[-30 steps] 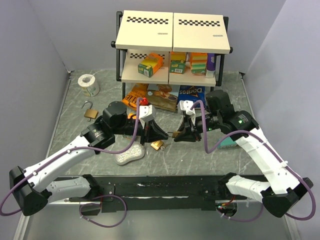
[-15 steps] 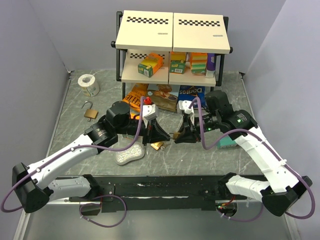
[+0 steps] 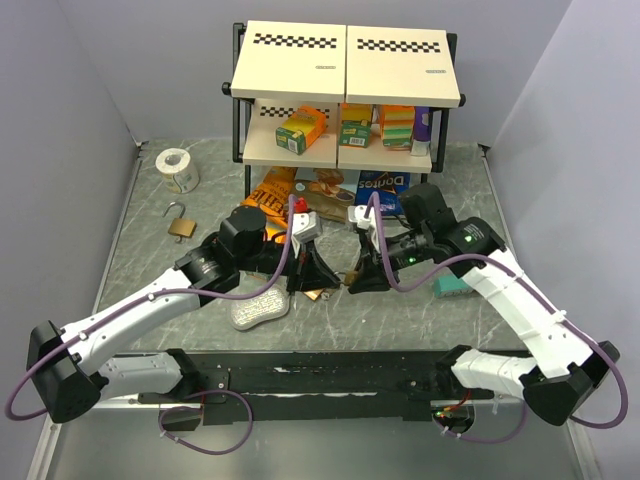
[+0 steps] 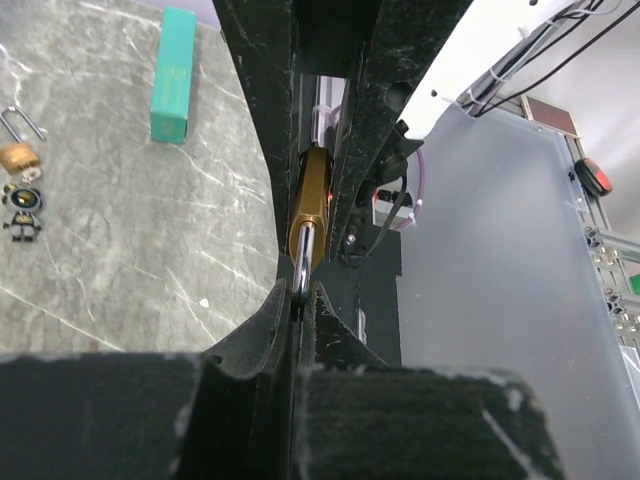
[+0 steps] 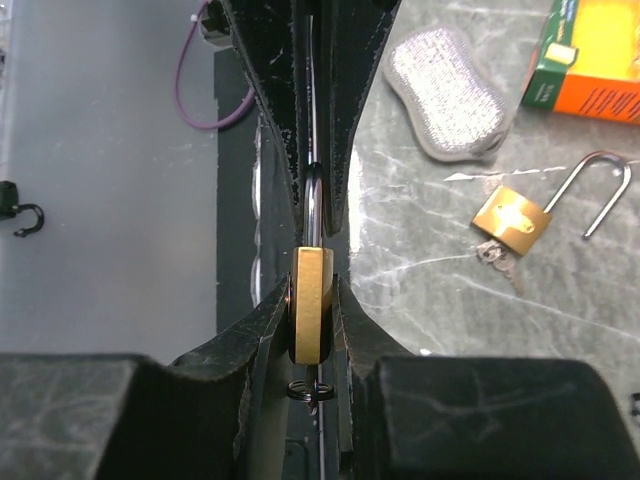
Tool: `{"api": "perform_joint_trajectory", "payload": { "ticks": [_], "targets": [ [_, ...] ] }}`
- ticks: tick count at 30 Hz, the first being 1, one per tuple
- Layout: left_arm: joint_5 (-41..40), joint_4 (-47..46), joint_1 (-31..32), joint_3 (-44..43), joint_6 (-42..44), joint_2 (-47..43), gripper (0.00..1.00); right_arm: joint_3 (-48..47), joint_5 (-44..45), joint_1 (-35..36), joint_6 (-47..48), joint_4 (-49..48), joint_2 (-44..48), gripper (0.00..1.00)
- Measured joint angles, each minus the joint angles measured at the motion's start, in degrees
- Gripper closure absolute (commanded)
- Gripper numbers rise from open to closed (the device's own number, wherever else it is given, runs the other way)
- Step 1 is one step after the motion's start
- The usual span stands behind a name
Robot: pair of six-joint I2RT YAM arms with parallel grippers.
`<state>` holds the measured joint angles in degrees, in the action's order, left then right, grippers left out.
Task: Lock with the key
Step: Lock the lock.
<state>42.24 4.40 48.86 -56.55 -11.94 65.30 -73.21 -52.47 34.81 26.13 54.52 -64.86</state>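
A brass padlock [image 5: 311, 300] hangs above the table between both grippers. My right gripper [image 5: 311, 290] is shut on its body, edge-on in the right wrist view. The steel shackle [image 5: 313, 205] points away into my left gripper's fingers [image 5: 275, 100]. In the left wrist view my left gripper [image 4: 300, 295] is shut on the shackle [image 4: 301, 262], with the brass body [image 4: 312, 200] beyond it. A key ring [image 5: 313, 390] sits at the body's near end; the key is mostly hidden. From above, the padlock [image 3: 350, 272] is a small spot between the fingertips.
Another brass padlock [image 5: 512, 218], shackle open and keys attached, lies on the table near a grey scrubber [image 5: 450, 90]. A third open padlock [image 3: 181, 222] lies at the left, beside a tape roll [image 3: 176, 167]. A teal box [image 4: 172, 75] lies at the right. The shelf rack [image 3: 345, 90] stands behind.
Both arms have drifted slightly downward, the right wrist a little leftward. The padlock stays held between the two shut grippers.
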Motion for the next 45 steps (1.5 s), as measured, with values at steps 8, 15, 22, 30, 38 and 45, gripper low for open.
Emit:
{"api": "perform_joint_trajectory", "payload": {
  "ticks": [8,15,22,30,38,45],
  "targets": [
    [-0.02,-0.74,0.13,1.18,-0.76,-0.13,0.99,-1.2,-0.09,0.87,-1.31,0.83,-2.25,1.0],
    [1.51,-1.09,0.33,2.01,-1.51,0.02,0.99,-1.36,0.85,2.62,-1.7,1.64,-2.38,1.0],
    [3.67,-2.29,-2.27,2.6,-2.82,-1.25,0.73,-1.42,-1.84,1.99,-2.49,-1.36,-2.51,1.0],
    [3.39,-6.95,-8.59,3.85,-4.37,-8.26,0.67,0.48,-6.27,-0.9,-4.59,-11.13,-0.79,1.0],
    [3.04,-9.73,-8.55,4.26,-5.6,-8.5,0.64,2.1,-7.39,-0.87,-8.24,-14.45,0.17,1.0],
    [2.99,-10.23,-7.85,4.26,-5.81,-7.13,0.94,2.1,-7.39,-0.81,-10.16,-16.02,0.17,1.0]
  ]
}}
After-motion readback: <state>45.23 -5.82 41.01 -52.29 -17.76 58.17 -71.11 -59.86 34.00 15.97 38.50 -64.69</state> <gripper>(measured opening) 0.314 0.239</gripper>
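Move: The lock's brass body, pinched in the right gripper, sits about 3 cm right of the left gripper, whose shut fingers hold the shackle. From the right hand that shackle is some 3 cm left, level fore and aft and about 1 cm lower. Around 25 cm below, the open padlock lies roughly 5 cm ahead and 6 cm left of the left hand; the grey sponge lies level with that hand, about 15 cm left. Keep both grips and bear the shackle and lock body against each other, letting both hands ease about 1 cm back and down. Then open the left gripper partly around the shackle and bring it up, left and forward, rising about 5 cm. Keep the right gripper shut on the body as it rises some 4 cm, goes slightly forward and left, and rolls about 10 degrees, left side down to up. ##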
